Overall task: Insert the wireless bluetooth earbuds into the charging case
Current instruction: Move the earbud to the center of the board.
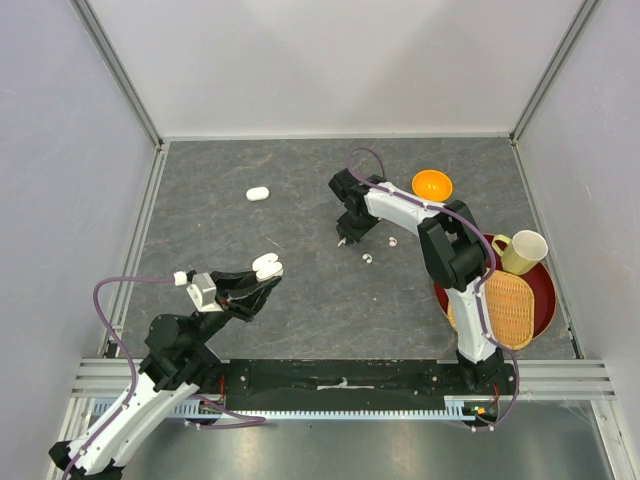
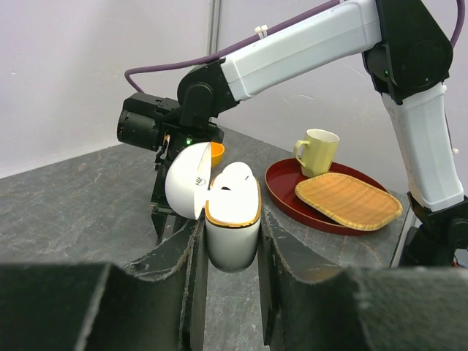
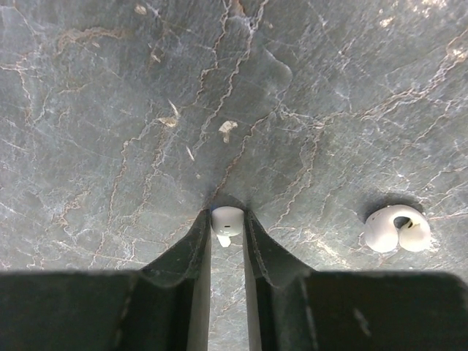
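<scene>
My left gripper (image 2: 231,223) is shut on a white charging case (image 2: 232,245) with a gold rim, held upright above the table with its lid (image 2: 187,181) swung open to the left. From above the case (image 1: 267,266) shows at the left gripper (image 1: 260,275). My right gripper (image 1: 346,240) points down at the table's middle. Its fingertips press both sides of a small white earbud (image 3: 227,218) that lies on the stone surface. More white earbuds (image 3: 397,228) lie just to the right; from above they show as two earbuds (image 1: 367,258), (image 1: 392,240).
A second, closed white case (image 1: 258,194) lies at the far left-centre. An orange bowl (image 1: 432,184) stands behind the right arm. At the right edge a red tray (image 1: 541,275) carries a woven basket (image 1: 505,310) and a yellow mug (image 1: 520,250).
</scene>
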Controlling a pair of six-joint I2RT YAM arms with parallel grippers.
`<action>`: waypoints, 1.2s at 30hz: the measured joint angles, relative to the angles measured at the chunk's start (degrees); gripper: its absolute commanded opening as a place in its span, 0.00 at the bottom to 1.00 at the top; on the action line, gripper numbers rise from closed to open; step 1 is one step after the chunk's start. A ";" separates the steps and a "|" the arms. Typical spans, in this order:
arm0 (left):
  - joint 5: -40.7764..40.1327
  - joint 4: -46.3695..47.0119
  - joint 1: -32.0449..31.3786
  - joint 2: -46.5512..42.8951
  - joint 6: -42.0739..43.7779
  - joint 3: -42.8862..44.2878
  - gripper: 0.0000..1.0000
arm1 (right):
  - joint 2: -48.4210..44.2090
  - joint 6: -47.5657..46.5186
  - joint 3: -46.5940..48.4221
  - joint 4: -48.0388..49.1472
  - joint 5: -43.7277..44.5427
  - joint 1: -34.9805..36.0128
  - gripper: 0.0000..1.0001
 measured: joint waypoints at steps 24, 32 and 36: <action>-0.33 -3.52 0.00 -0.02 0.09 0.44 0.02 | -18.38 -25.40 -27.50 12.90 3.93 14.95 0.14; -0.50 -4.46 0.00 -0.04 0.09 1.09 0.02 | -24.76 -27.50 -36.59 19.26 3.50 16.46 0.25; -0.63 -4.74 0.00 -0.04 0.09 1.09 0.02 | -24.76 -28.76 -36.61 19.69 3.50 16.48 0.30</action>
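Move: My right fingers already pinch the earbud at table level; the clear centre spot I take it to lies about 15 cm straight back and about 1 cm below the hand point. Of the loose earbuds, one sits roughly 5 cm back and 6 cm right of that hand, another about level with it and 11 cm right. From my left hand, holding the open case, the pinched earbud is some 20 cm ahead, 13 cm right and 25 cm below. Keeping the earbud pinched and staying low over the board, I sweep my right hand about 15 cm straight back towards the centre, passing to the left of the nearer loose earbud. On the way the wrist turns some 40 degrees counter-clockwise; the hand then stops, fingers still around the earbud. ##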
